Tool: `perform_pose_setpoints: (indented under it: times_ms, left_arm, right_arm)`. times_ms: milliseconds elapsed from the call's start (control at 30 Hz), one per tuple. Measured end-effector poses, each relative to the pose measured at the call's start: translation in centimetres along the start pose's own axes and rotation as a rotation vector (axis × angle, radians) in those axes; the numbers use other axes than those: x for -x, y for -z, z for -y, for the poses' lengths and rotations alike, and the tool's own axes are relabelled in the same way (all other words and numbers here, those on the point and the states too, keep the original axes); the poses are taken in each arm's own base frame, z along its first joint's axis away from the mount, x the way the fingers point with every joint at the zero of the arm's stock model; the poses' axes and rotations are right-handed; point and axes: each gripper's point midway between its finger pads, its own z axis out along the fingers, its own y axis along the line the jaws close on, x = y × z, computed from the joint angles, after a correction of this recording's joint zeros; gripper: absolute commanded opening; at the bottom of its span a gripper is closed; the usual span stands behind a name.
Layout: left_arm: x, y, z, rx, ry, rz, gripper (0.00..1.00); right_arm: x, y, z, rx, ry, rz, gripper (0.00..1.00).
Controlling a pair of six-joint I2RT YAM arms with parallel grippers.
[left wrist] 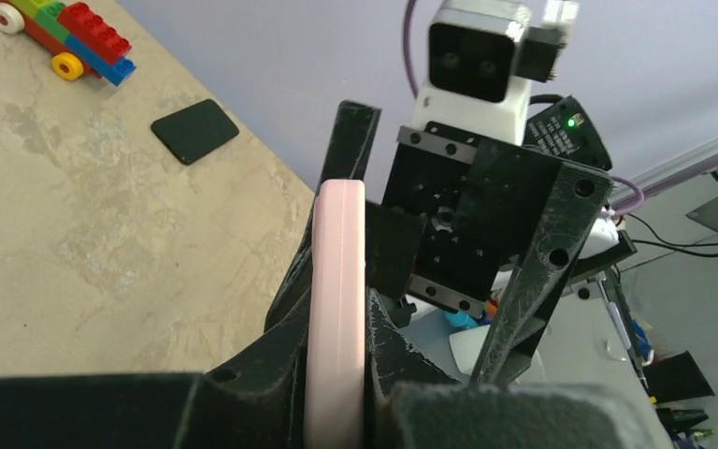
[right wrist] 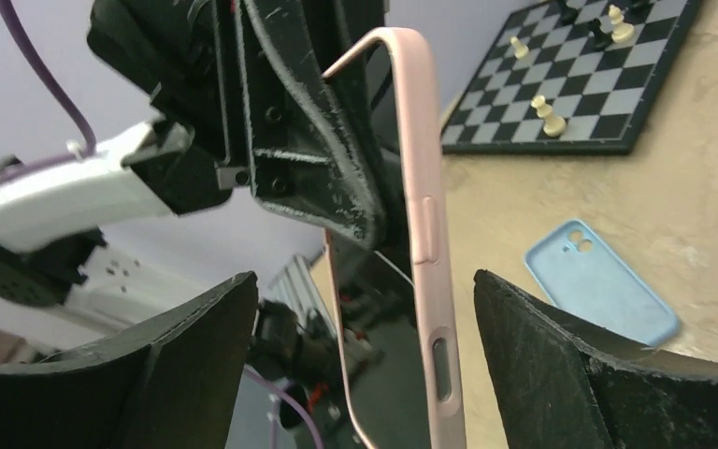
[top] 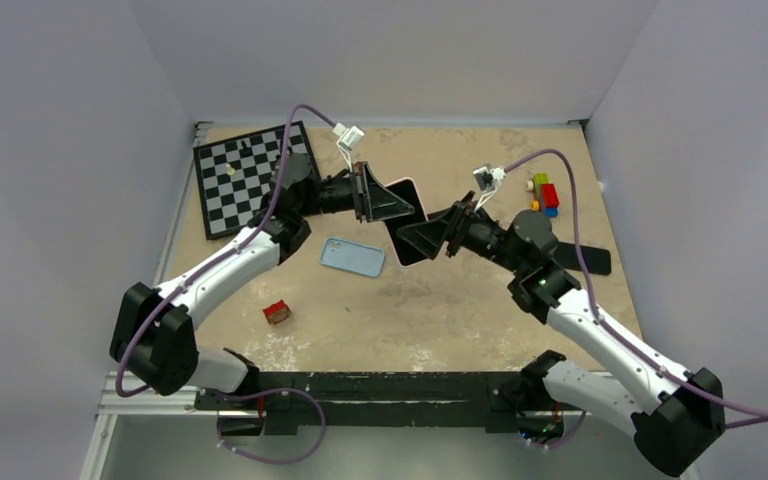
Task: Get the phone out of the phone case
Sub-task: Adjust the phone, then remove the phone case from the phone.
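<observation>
A phone in a pink case (top: 406, 192) is held in the air above the middle of the table, its dark screen (right wrist: 374, 309) showing. My left gripper (top: 385, 200) is shut on the case's far end. In the left wrist view the fingers (left wrist: 280, 309) clamp the pink edge (left wrist: 337, 355) on both sides. My right gripper (top: 422, 240) is open. In the right wrist view its jaws stand wide apart on either side of the phone's near end (right wrist: 427, 243), touching neither side. The left gripper's fingers (right wrist: 308, 140) show behind the phone.
An empty light-blue phone case (top: 352, 256) lies flat on the table below the phone. A chessboard (top: 245, 175) with pieces sits at the back left. A toy brick vehicle (top: 543, 194) and a black pad (top: 585, 258) are at the right. A small red object (top: 277, 312) lies front left.
</observation>
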Motion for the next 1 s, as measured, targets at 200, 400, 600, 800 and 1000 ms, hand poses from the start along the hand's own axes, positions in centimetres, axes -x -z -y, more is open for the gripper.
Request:
perform_pose_setpoints:
  times_ms: [200, 400, 600, 800, 1000]
  left_arm:
    - [0.2, -0.1, 0.0, 0.007, 0.013, -0.042, 0.00]
    - [0.0, -0.5, 0.7, -0.052, 0.000, -0.109, 0.00]
    - [-0.9, 0.0, 1.9, -0.119, -0.032, -0.183, 0.00]
    - [-1.0, 0.3, 3.4, -0.189, -0.083, -0.221, 0.00]
    - [-1.2, 0.5, 4.1, -0.226, -0.109, -0.237, 0.00]
  right_arm:
    - [-0.5, 3.5, 0.2, -0.015, 0.145, -0.181, 0.82]
    - [-3.4, 5.1, -0.9, 0.113, 0.179, -0.346, 0.59]
    - [-5.4, 6.1, -1.5, 0.218, 0.180, -0.456, 0.36]
    - [-5.3, 6.3, -2.3, 0.269, 0.205, -0.457, 0.31]
    - [-5.3, 6.6, -2.7, 0.295, 0.234, -0.456, 0.23]
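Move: The phone in its pink case, still pinched on its left edge by the left gripper, has its middle about 2 cm ahead and 1 cm left of the right hand, at its height. The left gripper's fingertips are some 4 cm ahead and 2 cm left of the right hand. The blue case lies about 12 cm left, 4 cm ahead and 25 cm below. From the left hand, the phone's middle is about 2 cm back and 1 cm right. Right hand sweeps back about 8 cm, fingers narrowing round the phone's near-right corner; left draws phone back 4. ##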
